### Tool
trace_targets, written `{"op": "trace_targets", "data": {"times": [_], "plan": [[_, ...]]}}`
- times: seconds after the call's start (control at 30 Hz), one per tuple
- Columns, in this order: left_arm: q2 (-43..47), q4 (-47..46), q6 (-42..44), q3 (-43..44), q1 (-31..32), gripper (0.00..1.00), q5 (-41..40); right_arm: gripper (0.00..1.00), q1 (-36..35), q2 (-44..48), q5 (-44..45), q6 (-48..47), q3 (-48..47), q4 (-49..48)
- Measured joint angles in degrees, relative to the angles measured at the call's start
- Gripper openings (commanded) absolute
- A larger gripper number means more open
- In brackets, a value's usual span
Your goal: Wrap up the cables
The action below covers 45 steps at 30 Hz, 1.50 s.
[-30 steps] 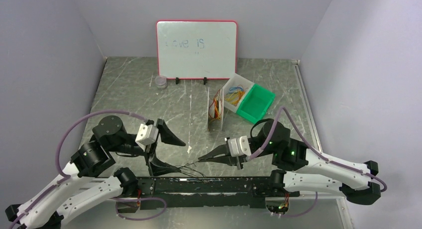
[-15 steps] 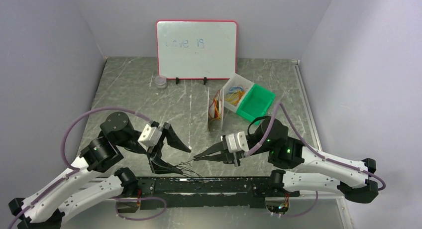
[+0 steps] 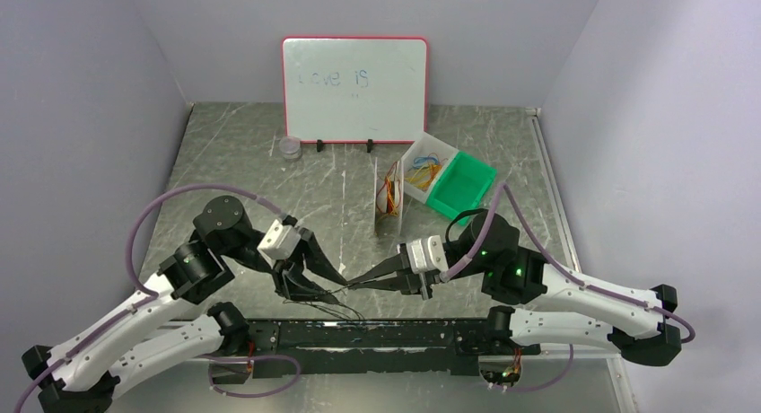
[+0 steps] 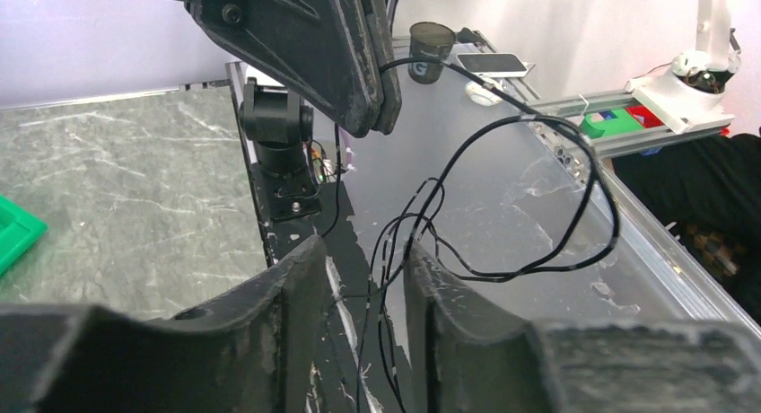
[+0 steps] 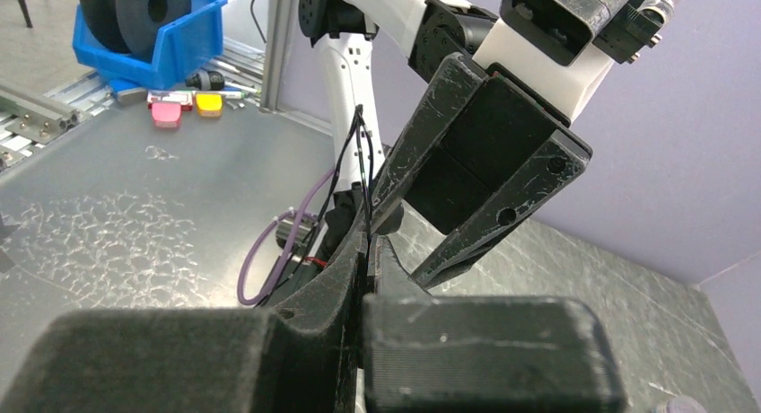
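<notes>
A thin black cable point(image 3: 325, 296) hangs in loose loops well above the table's front edge, between the two grippers. My right gripper point(image 3: 352, 285) is shut on one end of it; in the right wrist view the strands point(image 5: 362, 153) rise out of the closed tips point(image 5: 369, 242). My left gripper point(image 3: 328, 290) faces it, almost tip to tip. In the left wrist view its fingers point(image 4: 278, 296) stand a narrow gap apart, with several black strands point(image 4: 388, 269) running through the gap, not pinched. Wider loops point(image 4: 538, 162) hang beyond. Orange-yellow cables point(image 3: 420, 169) lie in a white tray.
A whiteboard point(image 3: 354, 76) stands at the back. A green bin point(image 3: 462, 184) sits beside the white tray point(image 3: 434, 147) at right centre, with an upright card point(image 3: 390, 202) wound with orange wire in front of them. A small clear dish point(image 3: 289, 145) lies back left. A black rail point(image 3: 377, 332) runs along the near edge.
My left gripper has moved right towards the right gripper, and its jaws have narrowed around the black strands. The right gripper has shifted slightly left, still shut on the cable.
</notes>
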State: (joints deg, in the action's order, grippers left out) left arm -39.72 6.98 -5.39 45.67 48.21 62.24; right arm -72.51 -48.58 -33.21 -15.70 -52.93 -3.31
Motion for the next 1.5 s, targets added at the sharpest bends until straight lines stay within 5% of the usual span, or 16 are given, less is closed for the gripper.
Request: {"op": "trace_targets", "data": {"times": [0.2, 0.53, 0.8, 1.1, 1.5], "plan": [[-1.0, -0.5, -0.2, 0.0, 0.0, 0.07, 1.4, 0.0, 0.0, 0.0, 0.3, 0.2, 0.1, -0.1], [0.1, 1.2, 0.5, 0.3, 0.0, 0.07, -3.1, 0.0, 0.0, 4.4, 4.2, 1.8, 2.6, 1.2], [-0.5, 8.2, 1.7, 3.7, 0.0, 0.07, -30.6, 0.0, 0.0, 11.8, 18.6, 3.5, 3.2, 6.6], [-0.9, 13.8, 0.4, 5.8, 0.0, 0.07, -67.8, 0.0, 0.0, 9.9, 46.2, 8.4, 0.4, 18.4], [8.8, 15.7, 0.0, 11.5, 0.0, 0.07, -91.1, 0.0, 0.3, 3.8, 78.7, 16.9, -0.9, 25.1]]}}
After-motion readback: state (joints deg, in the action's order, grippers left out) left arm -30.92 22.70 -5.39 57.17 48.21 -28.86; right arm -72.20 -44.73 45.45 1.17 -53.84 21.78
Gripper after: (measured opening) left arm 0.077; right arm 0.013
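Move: A strand of the cable already lies between the left hand's half-open fingers, practically at its hand point, and the right fingers hold the cable. The spool stands about 25 cm ahead of the left hand, 10 cm to its right and 22 cm below; from the right hand it is some 26 cm ahead, 7 cm right, 28 cm below. The white box is roughly 9 cm beyond the spool and 8 cm right of it, some 7 cm lower. Left pinches the cable; both hands then swing forward about 18 cm and apart, fingers turning forward. ##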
